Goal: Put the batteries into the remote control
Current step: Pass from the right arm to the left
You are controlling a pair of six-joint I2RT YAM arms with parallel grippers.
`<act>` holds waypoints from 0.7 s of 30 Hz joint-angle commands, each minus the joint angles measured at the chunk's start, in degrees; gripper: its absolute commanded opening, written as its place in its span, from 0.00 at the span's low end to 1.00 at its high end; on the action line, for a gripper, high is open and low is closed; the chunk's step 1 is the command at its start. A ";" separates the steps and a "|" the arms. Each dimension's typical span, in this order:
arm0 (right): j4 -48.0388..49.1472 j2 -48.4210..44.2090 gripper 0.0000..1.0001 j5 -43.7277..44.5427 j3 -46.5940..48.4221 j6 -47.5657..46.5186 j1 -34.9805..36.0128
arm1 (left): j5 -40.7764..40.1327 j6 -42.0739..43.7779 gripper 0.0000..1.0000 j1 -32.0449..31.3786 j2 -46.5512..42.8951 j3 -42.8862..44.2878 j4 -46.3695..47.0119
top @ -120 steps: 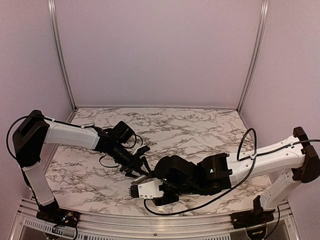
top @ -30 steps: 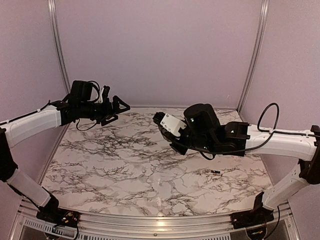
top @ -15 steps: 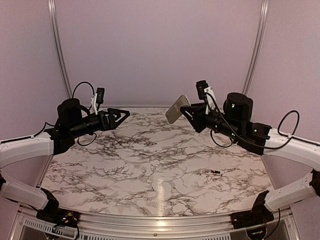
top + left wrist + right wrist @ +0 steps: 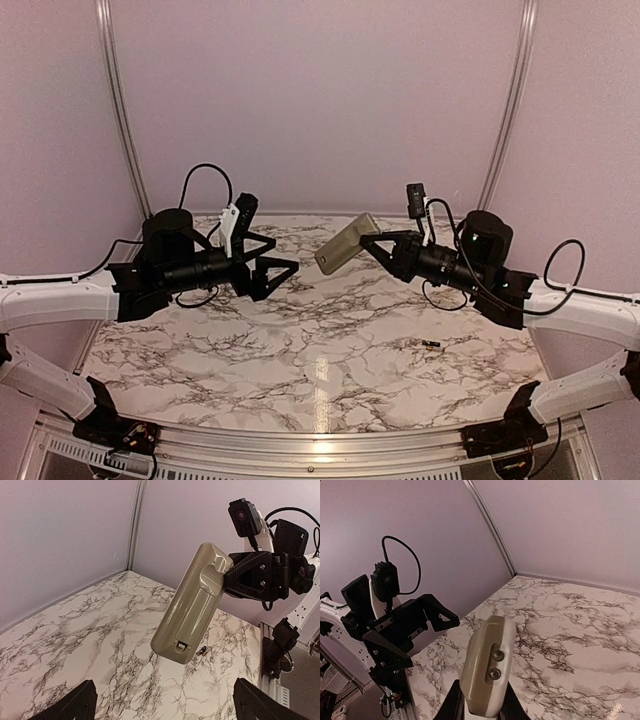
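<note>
My right gripper (image 4: 373,243) is shut on one end of the remote control (image 4: 343,243) and holds it tilted in the air above the back of the table. Its grey-beige back (image 4: 193,604) faces the left wrist camera, with a cover panel and a latch near its low end. In the right wrist view the remote's end (image 4: 487,670) shows two round metal pieces in a slot, between my fingers (image 4: 451,704). Small dark batteries (image 4: 430,345) (image 4: 202,650) lie together on the marble at the right. My left gripper (image 4: 278,268) is open and empty, facing the remote from the left.
The marble table top (image 4: 300,340) is walled by pale panels with metal corner posts (image 4: 118,110) at the back. The left arm's gripper (image 4: 415,622) shows in the right wrist view. The right arm's base clamp (image 4: 280,640) sits at the table edge.
My left gripper has risen higher above the table and opened wider. My right gripper has turned and carried the remote from mid-table up to the back, its back now facing left.
</note>
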 commanded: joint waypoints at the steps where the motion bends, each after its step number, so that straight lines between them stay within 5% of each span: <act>1: 5.88 1.10 0.00 -7.40 -0.63 5.15 -0.29 | -9.37 16.51 0.99 -6.66 2.35 4.85 -7.39; 12: 9.98 4.10 0.00 -14.64 -1.30 9.35 -0.21 | -21.69 26.21 0.97 -14.20 9.74 12.62 -13.56; 21: 9.92 5.72 0.00 -15.19 -1.37 10.97 -0.21 | -28.58 29.60 0.71 -18.02 13.87 16.75 -16.37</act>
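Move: Between the two hands hangs the remote control, slanting, its free lower end pointing at the left gripper and its upper part in the right fingers. Its middle lies about 11 cm to the right of the left hand and 2 cm ahead, nearly level; from the right hand it is some 4 cm left, 1 cm back and 2 cm lower. The batteries lie on the table roughly 16 cm right, 8 cm back and 29 cm below the right hand. Sweeping right about 8 cm and later sinking some 3 cm, the open left hand comes onto the remote's free end, rolling about 30 degrees clockwise as seen along its fingers. They straddle the remote and start to close, no grip yet visible. The right hand keeps its pinch and brings the remote 3 cm left and 3 cm back, swinging about 15 degrees counter-clockwise. ##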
